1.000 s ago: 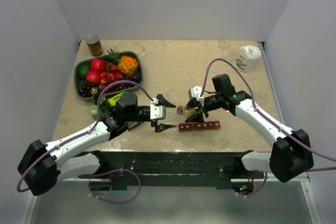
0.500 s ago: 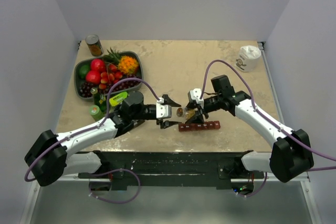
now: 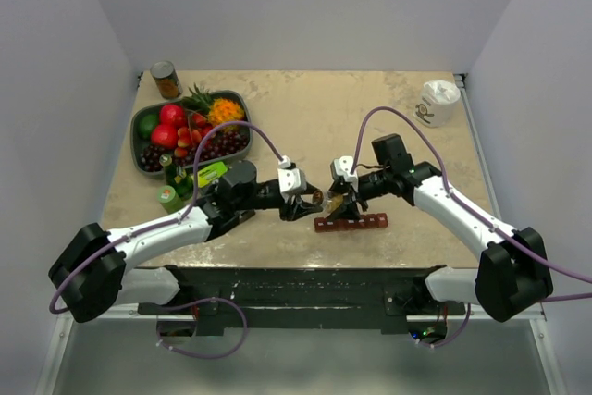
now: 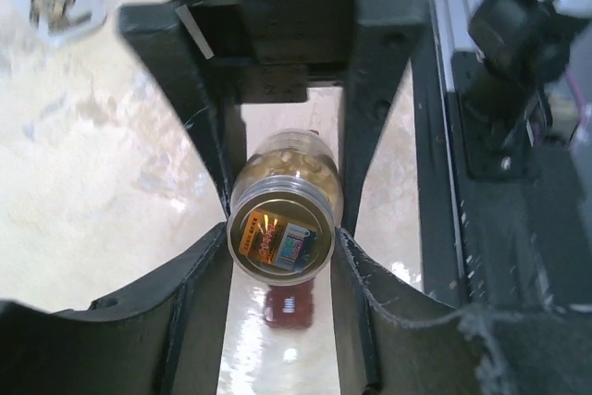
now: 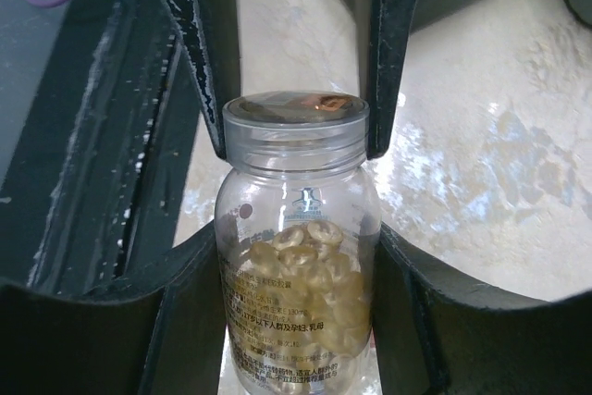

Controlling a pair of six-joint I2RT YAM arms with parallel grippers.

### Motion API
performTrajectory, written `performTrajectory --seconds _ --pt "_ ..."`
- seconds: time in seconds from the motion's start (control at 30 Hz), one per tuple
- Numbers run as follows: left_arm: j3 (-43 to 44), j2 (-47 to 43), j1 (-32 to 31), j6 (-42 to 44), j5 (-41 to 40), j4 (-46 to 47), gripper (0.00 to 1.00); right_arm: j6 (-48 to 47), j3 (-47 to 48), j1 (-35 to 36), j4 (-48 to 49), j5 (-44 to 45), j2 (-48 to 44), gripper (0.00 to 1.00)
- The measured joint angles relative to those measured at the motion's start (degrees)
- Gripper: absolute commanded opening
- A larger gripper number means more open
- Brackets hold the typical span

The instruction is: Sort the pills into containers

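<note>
A small clear bottle (image 3: 321,197) of tan-orange pills (image 5: 313,277) lies level in the air between the two arms. My right gripper (image 5: 296,249) is shut on its body, one finger on each side. From the other side my left gripper (image 4: 282,245) flanks the bottle's cap (image 4: 280,238), with both fingers touching the cap's rim. In the right wrist view those left fingers (image 5: 199,53) frame the cap from above. The containers (image 3: 351,223), a dark red-brown strip of compartments, lie on the table just below the bottle. One end of the strip (image 4: 289,307) shows under the cap.
A grey-green fruit bowl (image 3: 145,116) sits at the back left with a metal can (image 3: 166,79) behind it. A white cup (image 3: 437,102) stands at the back right. Green items (image 3: 209,173) lie beside the left arm. The table's front edge runs close below the strip.
My left arm has moved right to the bottle, and its jaws have narrowed from wide open onto the cap. The right gripper and the bottle have barely moved.
</note>
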Motion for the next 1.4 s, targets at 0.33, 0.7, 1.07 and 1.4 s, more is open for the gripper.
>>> performTrajectory --seconds 0.33,0.7,1.07,1.4 --pt "5.07 3.87 0.09 -38.56 -14.25 -8.68 0.00 6.84 -1.66 0.09 7.72 8.92 -0.02 0.10" --pt "4.68 3.23 -0.11 -60.33 -18.12 -10.60 0.92 9.90 -2.56 0.22 10.80 12.13 -0.02 0.10" --pt "4.70 -7.08 5.95 -42.34 -11.54 -16.35 0.94 9.66 -2.56 0.22 11.19 11.52 -0.02 0.12" --pt "0.52 -9.40 6.27 -1.40 1.33 -13.35 0.98 3.04 -2.56 0.22 6.14 6.34 -0.09 0.13"
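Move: The jar's lid is already between the left fingers, while the right hand still grips the jar's body, with the lid about 5 cm to its left and some 2 cm above it. The red pill container lies on the table roughly 10 cm to the right of the left hand, 1 cm nearer the base and about 12 cm below. The black box stands some 27 cm to the left hand's left and 7 cm farther out, also about 12 cm below. The jar's lid, pinched by the left fingers, is twisted some 65 degrees counter-clockwise as seen from the lid end, as both hands drift forward and slightly down. The left fingers then open wide, let go, back off left and up about 5 cm, and the wrist winds back. The right hand keeps its grip, going about 4 cm forward before easing half back. ##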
